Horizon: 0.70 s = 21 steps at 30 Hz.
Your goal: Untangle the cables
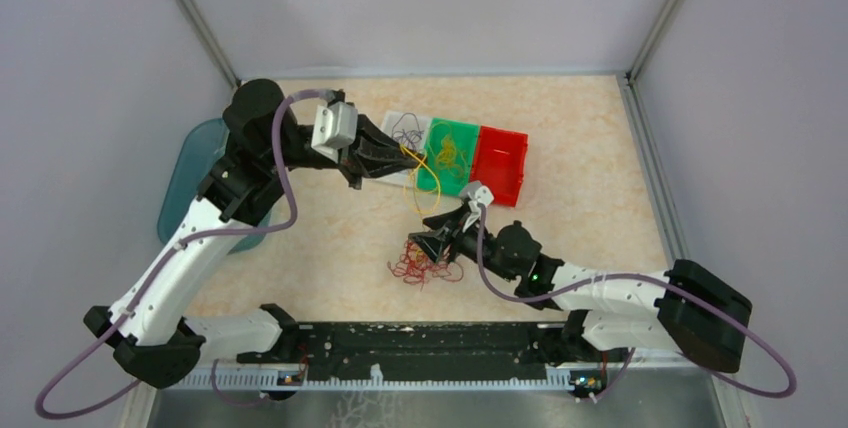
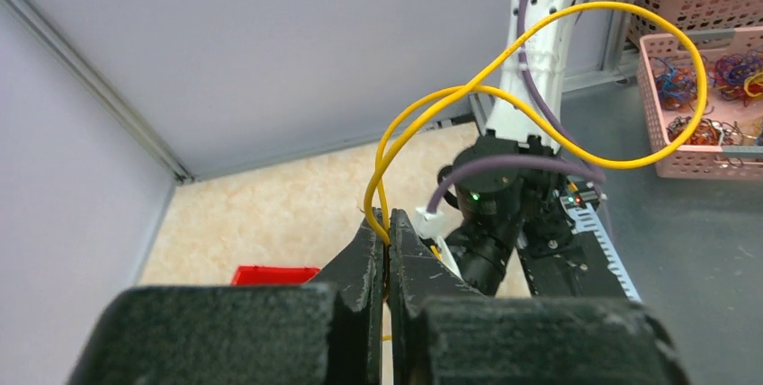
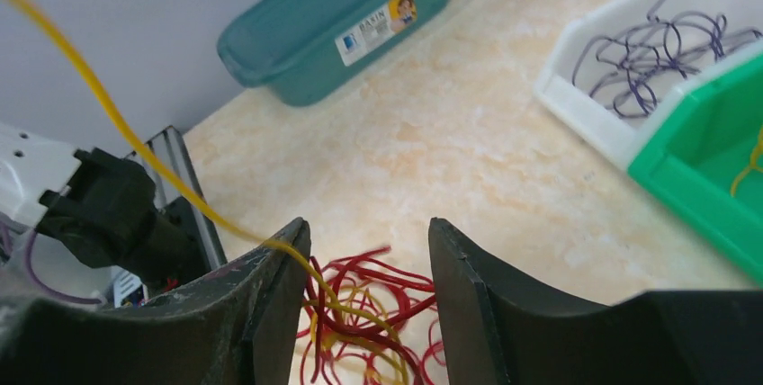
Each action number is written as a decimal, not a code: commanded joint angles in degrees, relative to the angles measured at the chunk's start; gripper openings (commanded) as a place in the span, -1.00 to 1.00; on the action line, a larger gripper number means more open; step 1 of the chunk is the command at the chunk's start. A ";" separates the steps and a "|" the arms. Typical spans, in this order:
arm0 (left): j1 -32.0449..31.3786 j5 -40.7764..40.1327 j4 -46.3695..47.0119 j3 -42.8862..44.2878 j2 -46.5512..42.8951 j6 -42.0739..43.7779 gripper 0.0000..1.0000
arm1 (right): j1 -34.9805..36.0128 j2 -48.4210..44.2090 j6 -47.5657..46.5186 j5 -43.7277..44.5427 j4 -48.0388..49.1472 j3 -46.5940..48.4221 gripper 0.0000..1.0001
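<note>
A tangle of red and yellow cables (image 1: 420, 264) lies on the table in front of the bins. My left gripper (image 1: 403, 155) is shut on a yellow cable (image 1: 421, 180) whose loops hang from it; in the left wrist view the jaws (image 2: 388, 234) pinch that strand (image 2: 630, 5) at their tips. My right gripper (image 1: 430, 245) hovers low over the tangle. In the right wrist view it (image 3: 369, 243) is open, with the red and yellow strands (image 3: 378, 313) below the gap. A taut yellow cable (image 3: 135, 142) crosses its left finger (image 3: 270, 286).
White bin (image 1: 392, 120) with dark cables, green bin (image 1: 472, 134) with yellow ones and red bin (image 1: 503, 160) stand side by side at the back. A teal basin (image 1: 190, 173) sits at the left wall. Pink baskets (image 2: 711, 156) of cables stand beyond the table.
</note>
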 commanded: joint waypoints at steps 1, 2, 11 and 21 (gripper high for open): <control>0.24 0.74 2.33 5.80 1.39 0.86 -0.99 | -0.60 -0.11 2.42 5.08 10.69 -4.35 0.03; 0.24 0.73 2.55 7.03 1.73 1.07 -0.99 | -0.61 -0.07 2.51 5.94 11.23 -5.59 0.02; 0.24 -2.40 8.20 16.22 4.88 1.56 -0.99 | -0.60 1.84 3.47 8.67 14.22 -11.58 0.04; 0.24 -8.69 17.59 27.55 10.27 6.35 -1.00 | -0.62 6.97 5.05 6.91 18.60 -13.08 0.15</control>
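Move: The red tangle that the yellow cable is being drawn from hangs between the spread right fingers, its middle about 8 cm below that hand and 1 cm to its right and back. From the left hand, which already pinches the yellow cable, the tangle lies roughly 34 cm below, 3 cm ahead and 1 cm to the right. The green bin sits some 28 cm ahead of the left hand, 6 cm right and 42 cm down, with the white bin 9 cm to the left of it. The yellow cable keeps its place in the shut left fingers and is hauled almost straight up about 15 cm, away from the tangle, while that wrist tips the fingers upward and rolls, some 25 degrees in all. The right hand, still half open around the red and yellow strands, sinks about 7 cm and shifts roughly 3 cm right towards the table, working against the pull. ##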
